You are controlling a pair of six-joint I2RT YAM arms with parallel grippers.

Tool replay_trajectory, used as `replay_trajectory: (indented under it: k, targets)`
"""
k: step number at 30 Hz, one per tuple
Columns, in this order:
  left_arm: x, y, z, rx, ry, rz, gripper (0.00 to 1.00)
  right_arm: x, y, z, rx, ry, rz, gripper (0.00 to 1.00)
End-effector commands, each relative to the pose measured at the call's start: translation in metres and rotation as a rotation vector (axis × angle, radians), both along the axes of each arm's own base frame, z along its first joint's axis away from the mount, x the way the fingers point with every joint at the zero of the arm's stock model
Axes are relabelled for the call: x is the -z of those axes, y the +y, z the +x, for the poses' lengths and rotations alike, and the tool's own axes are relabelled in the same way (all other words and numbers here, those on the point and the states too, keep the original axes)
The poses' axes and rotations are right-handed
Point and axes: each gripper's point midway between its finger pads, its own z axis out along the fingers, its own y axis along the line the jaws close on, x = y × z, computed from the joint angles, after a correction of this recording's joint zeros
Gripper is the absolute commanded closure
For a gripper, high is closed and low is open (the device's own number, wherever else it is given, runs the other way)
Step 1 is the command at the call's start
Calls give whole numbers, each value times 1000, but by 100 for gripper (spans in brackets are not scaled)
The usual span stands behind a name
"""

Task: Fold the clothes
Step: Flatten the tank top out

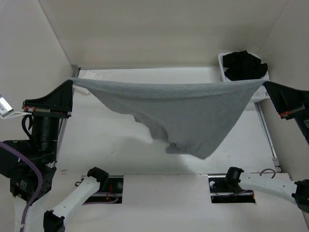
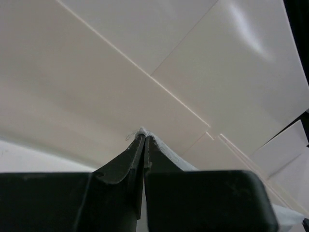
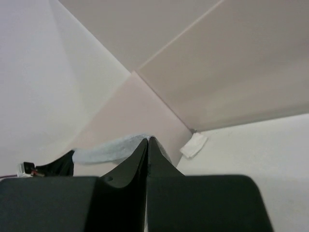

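The clothes, a light heather-grey knit top, hang stretched in the air between both arms, sagging to a point over the table's middle. My left gripper is shut on its left corner, and a bit of grey edge pokes past the closed fingertips. My right gripper is shut on the right corner; in the right wrist view the grey fabric trails left from the pinched tips.
A white bin holding a black garment stands at the back right, just behind the right gripper. A small white cloth lies at the back corner. Tall white walls close in the table on three sides.
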Motion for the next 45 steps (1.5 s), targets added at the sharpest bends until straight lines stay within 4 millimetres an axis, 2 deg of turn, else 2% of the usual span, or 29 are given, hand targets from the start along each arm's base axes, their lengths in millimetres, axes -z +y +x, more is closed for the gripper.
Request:
replay_trajectory:
  k: [1, 2, 3, 4, 5, 8, 10, 12, 15, 17, 19, 24, 26, 29, 32, 34, 36, 38, 39, 43, 44, 45]
  targets:
    - [7, -21, 42, -12, 67, 78, 100, 15, 33, 40, 115, 44, -240, 100]
    - [13, -25, 58, -29, 94, 90, 100, 13, 39, 49, 138, 42, -267, 100]
    - [22, -29, 74, -46, 122, 109, 100, 15, 49, 66, 176, 49, -311, 100]
    - [36, -31, 97, -82, 169, 134, 100, 18, 55, 79, 197, 56, -332, 100]
    - [55, -33, 129, -121, 227, 160, 100, 27, 65, 104, 211, 74, -363, 100]
    - [112, -30, 202, -158, 388, 177, 100, 62, 84, 179, 151, 159, -366, 100]
    - [133, -27, 240, -151, 447, 158, 100, 83, 85, 230, 112, 224, -334, 100]
    - [133, -21, 275, -159, 464, 150, 100, 85, 87, 269, 93, 244, -322, 100]
    - [103, -12, 301, -170, 436, 138, 100, 63, 91, 304, 85, 231, -306, 100]
    - [70, -8, 309, -162, 382, 123, 100, 38, 90, 312, 92, 192, -287, 100]
    - [35, -1, 309, -164, 320, 107, 100, 7, 90, 309, 89, 134, -257, 100]
    - [-29, 24, 293, -189, 183, 84, 100, -64, 85, 277, 64, -15, -157, 100]
    - [-47, 34, 284, -201, 145, 84, 100, -74, 79, 268, 43, -27, -113, 100]
    - [-53, 45, 276, -217, 131, 82, 100, -65, 71, 264, 33, 14, -115, 100]
    - [-32, 46, 273, -229, 170, 94, 100, -32, 67, 264, 53, 98, -163, 100]
    - [-5, 39, 271, -219, 210, 100, 100, 1, 62, 261, 77, 154, -200, 100]
    - [34, 32, 265, -219, 264, 99, 100, 40, 59, 249, 97, 204, -223, 100]
    - [77, 25, 250, -227, 320, 108, 100, 91, 62, 231, 100, 254, -254, 100]
    - [102, 24, 237, -235, 352, 113, 100, 124, 64, 217, 97, 288, -267, 100]
    - [213, 17, 171, -255, 476, 152, 100, 250, 78, 154, 34, 406, -293, 100]
    - [237, 16, 153, -254, 499, 165, 100, 269, 82, 139, 12, 425, -287, 100]
    - [264, 17, 133, -253, 539, 178, 100, 303, 88, 114, -31, 462, -285, 100]
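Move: Ahead of and below both raised hands lies the bare middle of the table, where the tank top is to land: some 28 cm forward, 18 cm right and 55 cm below the left hand; 30 cm forward, 27 cm left and 56 cm below the right. The tank top hangs between them, its middle about 25 cm right of the left hand, 2 cm back and 15 cm lower. The laundry basket stands 38 cm ahead of the right hand, 12 cm right and 50 cm lower. Flinging the tank top out by its two pinched corners, both hands sweep about 35 cm forward and some 20 cm down, wrists tipping down, then swing back up and a little back above starting height. They finish by dropping fast, over 30 cm, towards the table while drawing back and tipping down again, fingers keeping their hold. ##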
